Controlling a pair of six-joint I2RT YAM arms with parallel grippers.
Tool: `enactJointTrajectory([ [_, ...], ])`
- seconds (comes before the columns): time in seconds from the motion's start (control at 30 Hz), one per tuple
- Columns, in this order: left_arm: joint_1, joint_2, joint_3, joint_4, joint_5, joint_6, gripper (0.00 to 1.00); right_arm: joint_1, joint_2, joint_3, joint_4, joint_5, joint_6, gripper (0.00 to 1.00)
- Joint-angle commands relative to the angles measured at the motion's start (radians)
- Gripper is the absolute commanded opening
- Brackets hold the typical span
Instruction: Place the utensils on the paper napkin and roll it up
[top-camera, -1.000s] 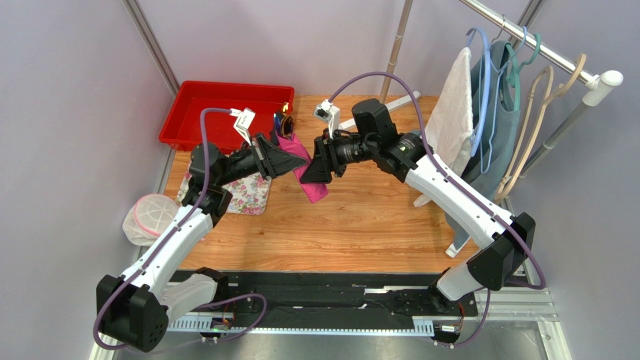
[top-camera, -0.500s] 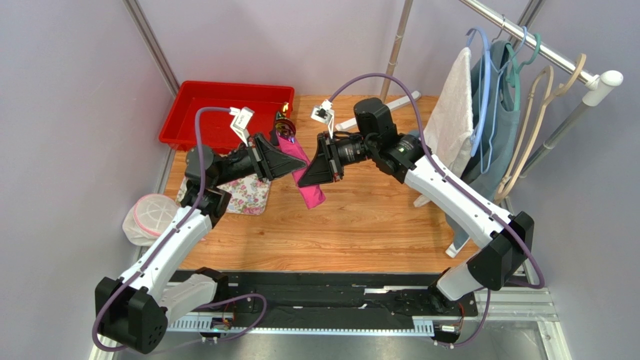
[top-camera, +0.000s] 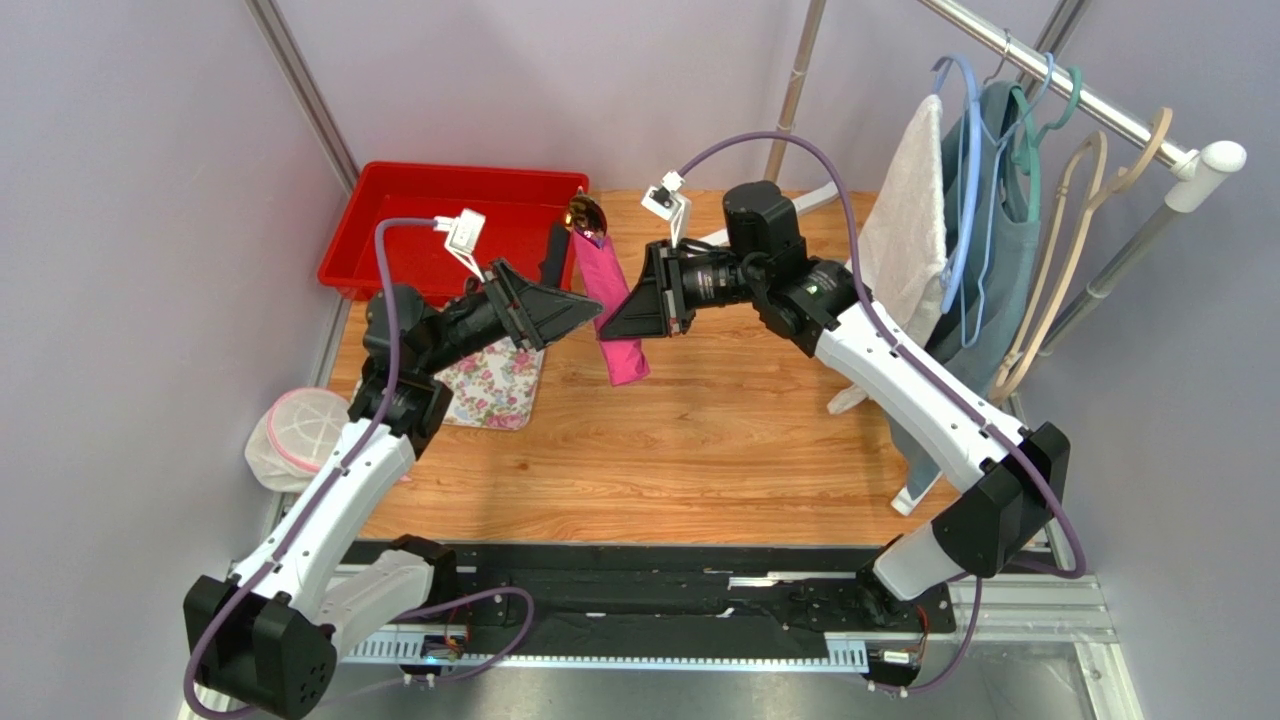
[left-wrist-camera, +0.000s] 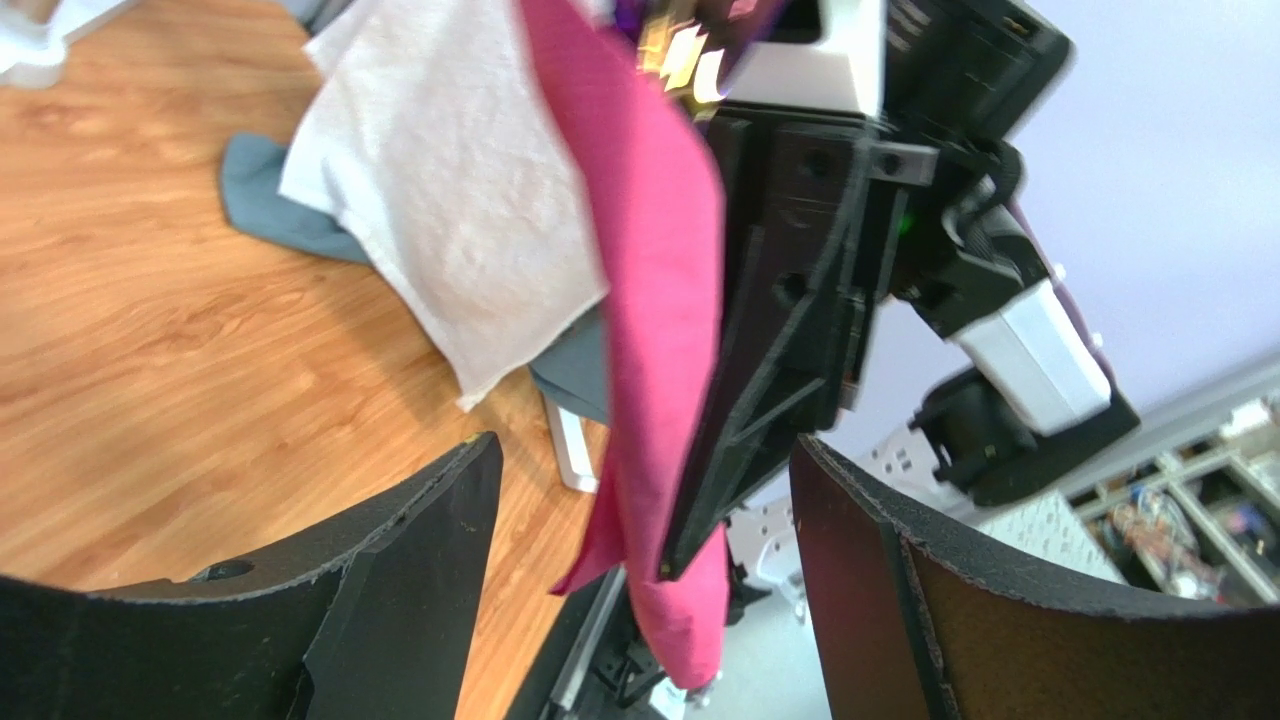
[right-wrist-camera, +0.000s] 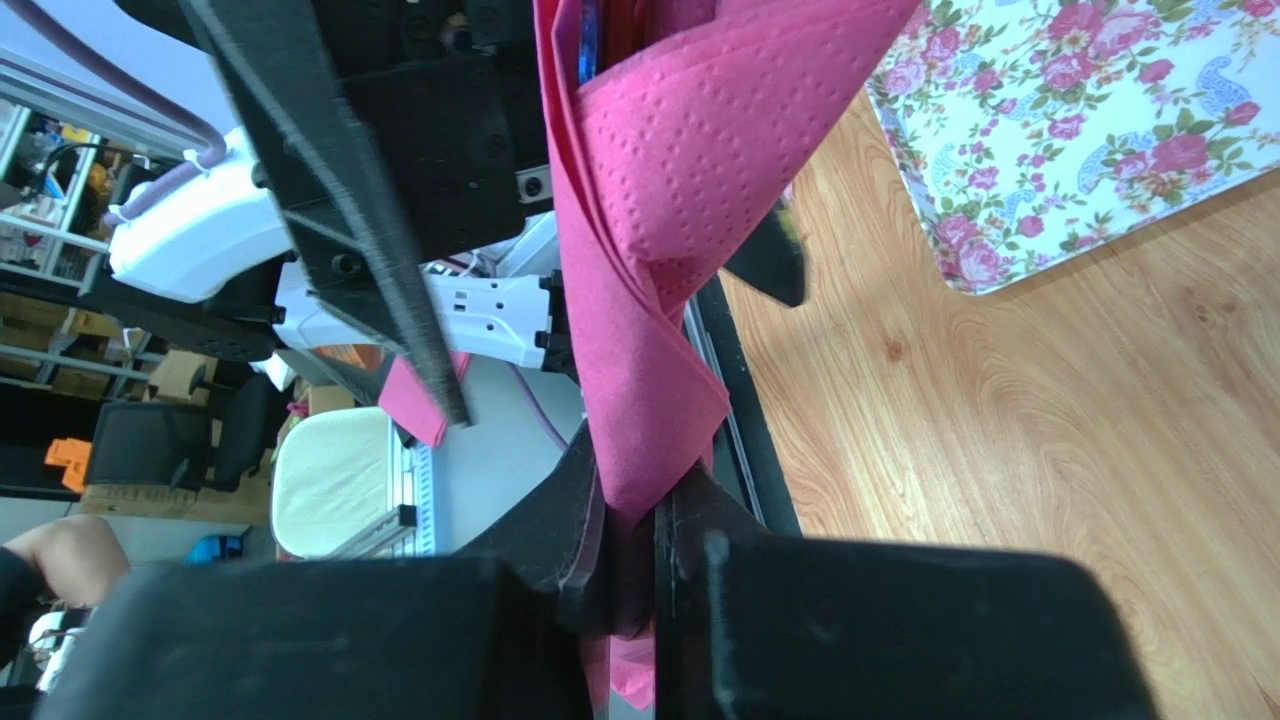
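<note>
The paper napkin (top-camera: 613, 308) is a magenta roll hanging upright above the wooden table (top-camera: 721, 435). Shiny purplish-gold ends of the utensils (top-camera: 583, 216) stick out of its top. My right gripper (top-camera: 613, 327) is shut on the lower part of the roll; the right wrist view shows the pink paper (right-wrist-camera: 676, 195) pinched between my right gripper's (right-wrist-camera: 631, 518) jaws. My left gripper (top-camera: 589, 311) stands open just left of the roll. In the left wrist view the napkin (left-wrist-camera: 661, 300) hangs between the spread jaws of my left gripper (left-wrist-camera: 646, 446), touching neither, with utensil ends (left-wrist-camera: 684, 45) glinting at its top.
A red tray (top-camera: 451, 210) sits at the back left. A floral cloth (top-camera: 496, 387) lies under the left arm, with a pink mesh bowl (top-camera: 301, 435) off the table's left edge. At the right, a rack (top-camera: 1082, 105) holds hangers, a white towel (top-camera: 902, 225) and grey garments.
My left gripper has opened and let go of the roll, pulling back a little to the left. My right gripper has shut on the roll, which now hangs more upright.
</note>
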Motion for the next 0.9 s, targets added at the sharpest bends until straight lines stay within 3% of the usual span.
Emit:
enactJointTrajectory([
  [0.0, 0.007, 0.008, 0.036, -0.078, -0.095, -0.065, 0.78, 0.002, -0.001, 0.047, 0.16, -0.007, 0.097, 0.0],
  [0.23, 0.007, 0.038, 0.029, 0.078, -0.056, -0.154, 0.69, 0.003, 0.019, 0.031, 0.257, -0.021, 0.182, 0.0],
  [0.43, 0.004, 0.074, 0.023, 0.14, -0.029, -0.238, 0.46, 0.008, 0.029, 0.031, 0.277, -0.006, 0.186, 0.0],
  [0.63, -0.007, 0.093, 0.022, 0.153, -0.01, -0.275, 0.45, 0.011, 0.049, 0.042, 0.289, 0.002, 0.191, 0.0],
  [0.77, -0.01, 0.099, 0.016, 0.132, -0.013, -0.294, 0.5, 0.011, 0.057, 0.041, 0.33, -0.003, 0.214, 0.0],
  [0.87, -0.014, 0.11, 0.019, 0.127, -0.012, -0.306, 0.47, 0.019, 0.065, 0.044, 0.341, -0.004, 0.222, 0.0],
])
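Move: The rolled napkin with the utensils is already pinched in the right hand, its middle about 3 cm ahead of and 2 cm above that hand. From the open left hand the middle is some 4 cm to the right, 1 cm ahead and 1 cm higher. Roughly 34 cm below the left hand, the flowered board lies about 20 cm left and 8 cm ahead; the red tray is 21 cm left and 28 cm ahead. Left hand edges some 2.5 cm forward, fingers half-closing around the roll; right carries it left, forward and up. ##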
